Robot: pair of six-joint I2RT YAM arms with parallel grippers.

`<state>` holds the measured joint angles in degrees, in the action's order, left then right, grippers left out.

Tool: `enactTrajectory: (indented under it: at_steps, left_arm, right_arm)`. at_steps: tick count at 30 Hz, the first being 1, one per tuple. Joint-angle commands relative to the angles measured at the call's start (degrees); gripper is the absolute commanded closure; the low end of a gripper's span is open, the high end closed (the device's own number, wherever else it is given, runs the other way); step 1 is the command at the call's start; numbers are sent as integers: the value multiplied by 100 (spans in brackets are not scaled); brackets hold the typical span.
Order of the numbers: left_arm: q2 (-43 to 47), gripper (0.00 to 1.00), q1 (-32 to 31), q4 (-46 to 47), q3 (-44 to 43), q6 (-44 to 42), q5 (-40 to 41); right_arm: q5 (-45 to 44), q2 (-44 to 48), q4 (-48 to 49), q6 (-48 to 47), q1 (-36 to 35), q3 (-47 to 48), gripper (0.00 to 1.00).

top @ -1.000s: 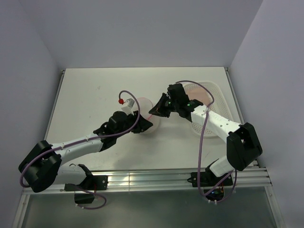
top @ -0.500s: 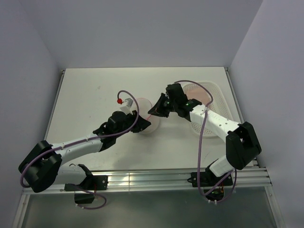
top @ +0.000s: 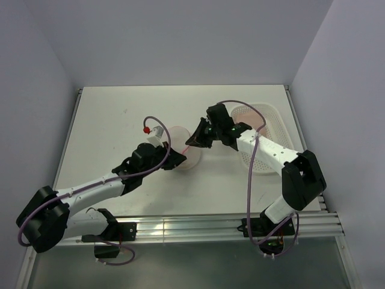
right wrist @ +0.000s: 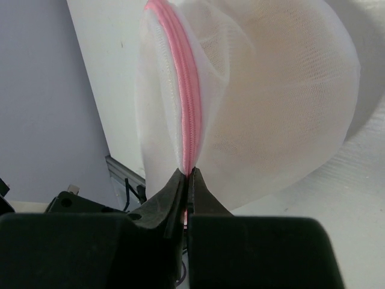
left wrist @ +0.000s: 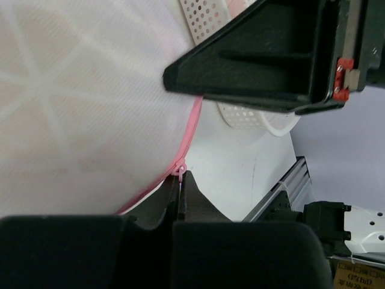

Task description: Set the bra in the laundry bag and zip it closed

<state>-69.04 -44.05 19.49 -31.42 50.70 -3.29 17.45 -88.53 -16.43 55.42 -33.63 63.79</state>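
Note:
The laundry bag (top: 182,146), a round white mesh pouch with a pink zipper rim (right wrist: 187,90), stands on edge mid-table between both grippers. The peach bra (right wrist: 277,102) shows faintly through the mesh, inside the bag. My left gripper (left wrist: 180,176) is shut on the small pink zipper pull (left wrist: 180,169) at the bag's near edge; in the top view it (top: 175,159) sits at the bag's front left. My right gripper (right wrist: 189,174) is shut on the pink zipper rim; from above it (top: 193,142) sits at the bag's right side.
A white perforated plastic basket (top: 264,129) holding a paler pink garment lies at the right, under my right arm. The right gripper's black body (left wrist: 264,54) hangs close above the left gripper. A metal rail (top: 198,227) runs along the near table edge.
My left gripper has closed onto the zipper pull and its arm has drawn back slightly to the left. The right gripper and the bag have shifted slightly left.

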Motion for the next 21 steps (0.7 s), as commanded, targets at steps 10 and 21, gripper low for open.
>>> enactTrajectory:
  at_steps: [10,21]
  left_arm:
    - [1541,100,99,-1262,514,-121,171]
    - [2218,100,757,-2131,804,-104,39]
  right_arm:
    - [-128,-542,-423,-637,339,1012,100]
    - [91,-1017,-669,-1094,567,1724,100]
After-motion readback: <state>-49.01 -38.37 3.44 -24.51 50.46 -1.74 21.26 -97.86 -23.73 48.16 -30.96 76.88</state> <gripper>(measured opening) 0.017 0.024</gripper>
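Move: The left fingers already pinch the zip's pull. The zip's end by the white tab lies some 5 cm to their left and 1 cm back, about level. The right fingers' grip on the pink zip band is roughly 4 cm ahead and 3 cm right of the left hand, and the bag's middle about 4 cm ahead, 1 cm left and 5 cm below. For the right hand, the pull is about 4 cm back and 3 cm left, nearly level. Pinching the pull, the left hand draws the slider along the pink zip towards its end, away from the right fingers: first left and back, then almost straight left, about 7 cm in all, turning slightly counter-clockwise. The right hand keeps its pinch on the band and moves forward some 3 cm against that pull. ##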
